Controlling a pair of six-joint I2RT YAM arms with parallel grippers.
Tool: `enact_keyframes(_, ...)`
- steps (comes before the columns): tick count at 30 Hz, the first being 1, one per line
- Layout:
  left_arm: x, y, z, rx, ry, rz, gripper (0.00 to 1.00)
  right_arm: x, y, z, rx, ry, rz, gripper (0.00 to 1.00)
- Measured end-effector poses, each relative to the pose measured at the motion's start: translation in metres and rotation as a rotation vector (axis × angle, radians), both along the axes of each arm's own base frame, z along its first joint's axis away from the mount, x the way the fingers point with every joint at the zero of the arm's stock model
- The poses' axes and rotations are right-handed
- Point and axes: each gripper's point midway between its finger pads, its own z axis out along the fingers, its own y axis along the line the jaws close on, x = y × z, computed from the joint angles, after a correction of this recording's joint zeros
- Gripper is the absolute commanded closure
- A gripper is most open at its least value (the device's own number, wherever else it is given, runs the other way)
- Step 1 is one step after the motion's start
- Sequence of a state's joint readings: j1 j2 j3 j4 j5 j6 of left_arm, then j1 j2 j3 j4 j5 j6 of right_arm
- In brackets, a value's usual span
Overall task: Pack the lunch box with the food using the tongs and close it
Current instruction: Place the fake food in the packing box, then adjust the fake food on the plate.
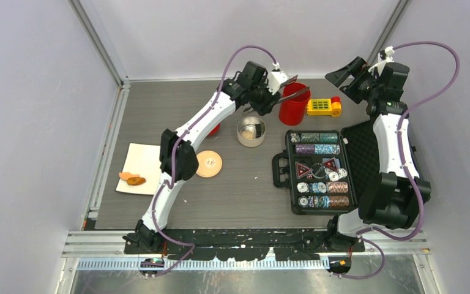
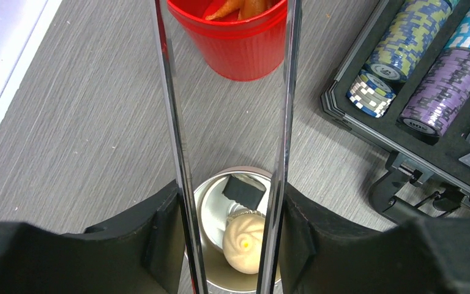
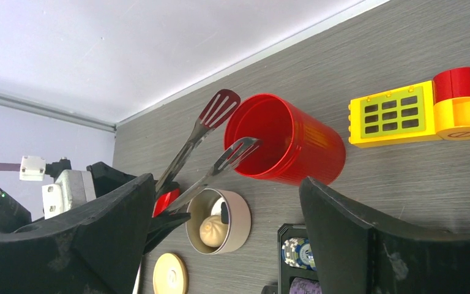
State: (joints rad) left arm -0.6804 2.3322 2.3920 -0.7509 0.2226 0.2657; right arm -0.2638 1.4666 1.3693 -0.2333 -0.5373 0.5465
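Observation:
The lunch box [image 1: 251, 132] is a round steel tin standing open mid-table. Inside it lie a whitish bun [image 2: 245, 242] and a dark piece [image 2: 243, 191]. Its tan lid [image 1: 208, 163] rests flat to the left. My left gripper [image 1: 268, 92] is shut on the tongs [image 2: 172, 122], its fingers [image 2: 159, 233] pressing both arms from outside. The tongs' slotted tips [image 3: 220, 108] stand apart and empty at the mouth of a red cup [image 1: 294, 104]. Orange-brown food [image 1: 132, 178] lies on a white plate [image 1: 141, 156]. My right gripper [image 3: 227, 181] hangs open and empty, high at the back right.
The red cup [image 2: 238, 43] holds orange pieces [image 2: 232, 7]. A black hinged case of poker chips [image 1: 318, 171] lies open at the right. A yellow and red toy [image 1: 324, 107] sits behind it. A small red object [image 1: 214, 128] shows under the left arm.

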Motion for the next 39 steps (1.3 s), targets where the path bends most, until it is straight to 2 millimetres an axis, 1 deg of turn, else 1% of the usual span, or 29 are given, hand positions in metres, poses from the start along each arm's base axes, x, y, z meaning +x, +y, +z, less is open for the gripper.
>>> enact_keyframes(4,0.000,0.001,0.006,-0.011,0.001,0.012,0.50,-0.001,0.002,-0.002,0.010,0.006,0.005,0.08)
enact_keyframes(8,-0.002,0.006,0.023,-0.048,0.004,0.034,0.50,-0.001,0.007,-0.002,0.012,0.005,0.023,0.08)
enact_keyframes(10,0.000,0.012,0.035,-0.074,0.005,0.048,0.50,-0.002,0.011,-0.002,0.013,0.004,0.037,0.08)
enact_keyframes(13,0.004,0.033,0.051,-0.105,0.015,0.090,0.50,-0.002,0.022,-0.002,0.006,0.001,0.066,0.08)
enact_keyframes(15,0.009,0.056,0.060,-0.120,0.027,0.132,0.50,-0.003,0.032,-0.002,-0.007,-0.003,0.097,0.08)
enact_keyframes(19,0.016,0.114,0.069,-0.130,0.062,0.244,0.50,-0.006,0.055,-0.004,-0.041,-0.012,0.168,0.08)
enact_keyframes(20,0.016,0.125,0.069,-0.129,0.072,0.265,0.50,-0.007,0.063,-0.005,-0.053,-0.015,0.191,0.08)
enact_keyframes(22,0.013,0.157,0.067,-0.123,0.097,0.327,0.50,-0.011,0.079,-0.007,-0.076,-0.018,0.240,0.08)
enact_keyframes(24,0.005,0.186,0.063,-0.113,0.123,0.380,0.50,-0.015,0.094,-0.009,-0.096,-0.019,0.286,0.08)
enact_keyframes(27,-0.012,0.227,0.057,-0.095,0.162,0.452,0.50,-0.021,0.115,-0.009,-0.125,-0.031,0.351,0.08)
enact_keyframes(28,-0.020,0.244,0.054,-0.088,0.174,0.482,0.50,-0.023,0.123,-0.009,-0.133,-0.034,0.374,0.08)
enact_keyframes(31,-0.049,0.290,0.049,-0.070,0.211,0.567,0.49,-0.029,0.142,-0.008,-0.153,-0.047,0.432,0.08)
enact_keyframes(34,-0.077,0.331,0.050,-0.067,0.219,0.650,0.49,-0.033,0.158,-0.009,-0.170,-0.051,0.479,0.08)
enact_keyframes(35,-0.091,0.345,0.050,-0.059,0.225,0.678,0.49,-0.034,0.163,-0.011,-0.175,-0.050,0.494,0.08)
enact_keyframes(37,-0.110,0.367,0.052,-0.057,0.213,0.725,0.49,-0.036,0.174,-0.016,-0.186,-0.044,0.530,0.08)
enact_keyframes(38,-0.125,0.380,0.051,-0.049,0.210,0.753,0.49,-0.038,0.179,-0.018,-0.192,-0.042,0.547,0.08)
enact_keyframes(39,-0.137,0.388,0.051,-0.042,0.208,0.770,0.48,-0.040,0.183,-0.020,-0.197,-0.040,0.561,0.08)
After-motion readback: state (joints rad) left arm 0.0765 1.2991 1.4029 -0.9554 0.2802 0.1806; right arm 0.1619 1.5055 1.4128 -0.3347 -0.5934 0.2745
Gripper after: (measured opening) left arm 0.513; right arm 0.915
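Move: The tongs in the left hand are going to the orange food left on the white plate, some 50 cm to this hand's left, 20 cm back and 18 cm below. The red cup is 11 cm right and 8 cm ahead. The metal pot is 4 cm left and 1 cm back, the yellow plate 21 cm left and 13 cm back. From the right hand the pot is 26 cm left, level and 28 cm below; the red cup is 11 cm left, 9 cm ahead. Keeping its hold on the emptied, spread tongs, the left hand lifts about 7 cm away from the red cup, then sweeps fast to the left, nearly 40 cm, latterly also drawing back 12 cm towards the food plate while swinging some 40 degrees counter-clockwise. The open right hand glides 18 cm left past the cup towards the metal pot, turning left about 30 degrees, touching nothing. ##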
